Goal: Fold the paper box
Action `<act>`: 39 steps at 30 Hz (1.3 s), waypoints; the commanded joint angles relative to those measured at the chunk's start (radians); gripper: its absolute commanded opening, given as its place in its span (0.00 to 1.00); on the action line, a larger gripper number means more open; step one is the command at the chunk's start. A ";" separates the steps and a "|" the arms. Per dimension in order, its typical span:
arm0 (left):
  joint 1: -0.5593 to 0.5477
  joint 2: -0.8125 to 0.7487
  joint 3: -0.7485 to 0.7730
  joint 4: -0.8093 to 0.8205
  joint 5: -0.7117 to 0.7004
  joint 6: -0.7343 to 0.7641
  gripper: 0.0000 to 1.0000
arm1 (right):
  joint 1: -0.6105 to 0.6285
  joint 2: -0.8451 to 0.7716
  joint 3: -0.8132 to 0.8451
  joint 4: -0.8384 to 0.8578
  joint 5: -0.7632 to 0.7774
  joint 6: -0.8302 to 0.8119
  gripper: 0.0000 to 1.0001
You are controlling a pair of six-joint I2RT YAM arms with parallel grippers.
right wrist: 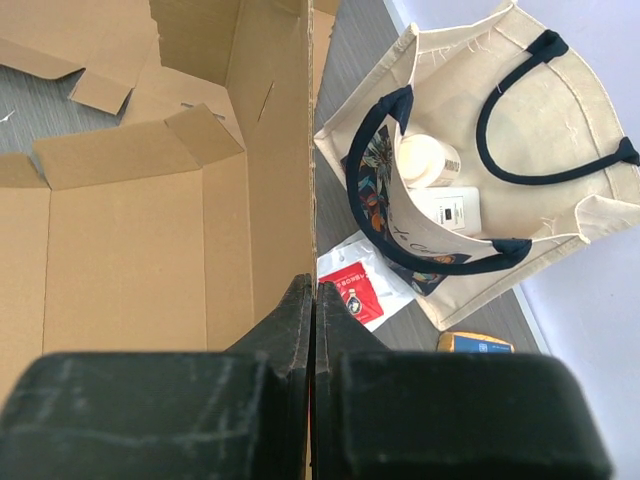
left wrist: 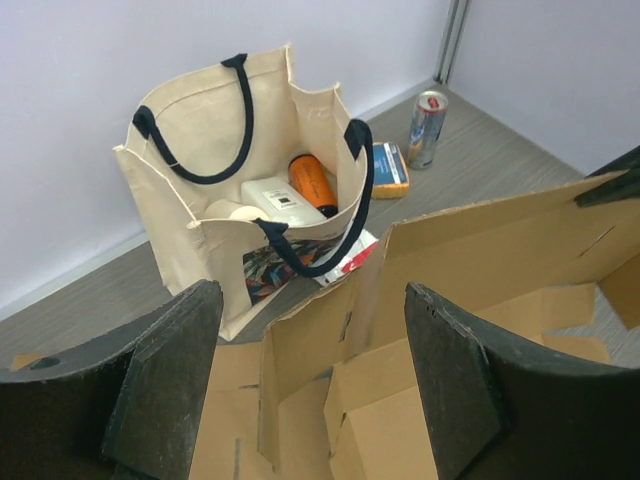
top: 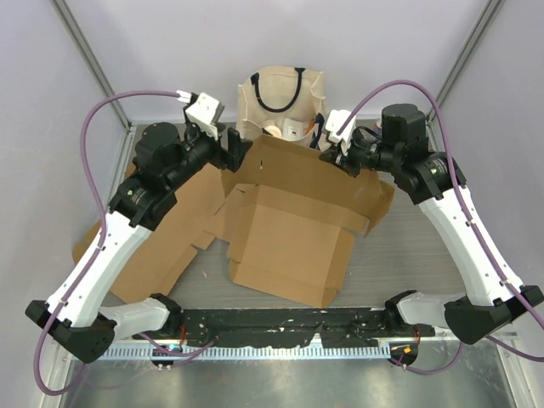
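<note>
The brown paper box (top: pixel 289 238) lies half folded in the middle of the table, its long back wall standing up. My right gripper (top: pixel 333 158) is shut on the top edge of that wall near its middle; in the right wrist view the fingertips (right wrist: pixel 300 300) pinch the thin cardboard edge (right wrist: pixel 285 150). My left gripper (top: pixel 237 151) hovers over the wall's left end, open. From the left wrist, the upright side flap and wall (left wrist: pixel 500 250) stand below and between the wide-apart fingers (left wrist: pixel 165 380), touching neither.
A cream tote bag (top: pixel 280 102) with dark handles stands just behind the box, holding bottles and a white box. A red-and-white packet (right wrist: pixel 352 292) lies at its foot. A can (left wrist: pixel 427 128) and a yellow-blue sponge (left wrist: pixel 388 168) sit beyond. Flat cardboard (top: pixel 157 251) spreads left.
</note>
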 commanded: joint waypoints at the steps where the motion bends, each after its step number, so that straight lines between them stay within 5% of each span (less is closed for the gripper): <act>1: 0.008 -0.038 0.042 0.013 0.005 -0.086 0.77 | -0.004 -0.020 0.027 0.066 -0.026 0.016 0.01; 7: 0.006 0.019 0.057 -0.025 0.044 -0.048 0.73 | -0.004 -0.025 0.030 0.068 -0.037 0.023 0.01; 12: -0.003 0.043 0.077 -0.061 0.062 -0.019 0.54 | -0.004 -0.026 0.024 0.077 -0.046 0.036 0.01; 19: -0.031 0.032 0.048 -0.090 0.056 0.038 0.39 | -0.004 -0.038 -0.014 0.131 -0.051 0.076 0.01; 20: -0.037 0.035 0.050 -0.093 0.059 0.044 0.22 | -0.002 -0.037 -0.014 0.138 -0.052 0.082 0.01; 23: -0.048 0.046 0.069 -0.107 0.076 0.056 0.04 | -0.001 -0.034 -0.025 0.177 -0.057 0.125 0.11; 28: -0.081 0.051 0.073 -0.108 0.100 0.078 0.03 | 0.038 -0.009 -0.039 0.250 -0.051 0.169 0.42; 37: -0.095 0.051 0.068 -0.105 0.096 0.073 0.02 | 0.217 0.133 0.076 0.191 0.121 0.116 0.43; 39: -0.101 0.054 0.071 -0.111 0.084 0.072 0.03 | 0.245 0.144 0.076 0.204 0.217 0.119 0.29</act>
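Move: The raised box wall's left corner, with the side flap's top edge, is just off the left hand's open fingers: about 3 cm right, level ahead and 3 cm lower. From the right hand, already pinching that wall's top edge, the corner is some 22 cm left and 1 cm ahead, at about its height. The canvas bag stands roughly 12 cm right of the left hand, 25 cm ahead and 20 cm below. The raised wall's edge by its left corner is taken by the left hand, which bobs up a little, sinks and drifts right, shuts its fingers on the cardboard, then draws it a few centimetres right, back and down, turning about 10 degrees clockwise. The right hand keeps its pinch until the left has closed, then lets go by opening about halfway and moves some 7 cm left along the top edge towards the left hand, the wall still between its fingers. ##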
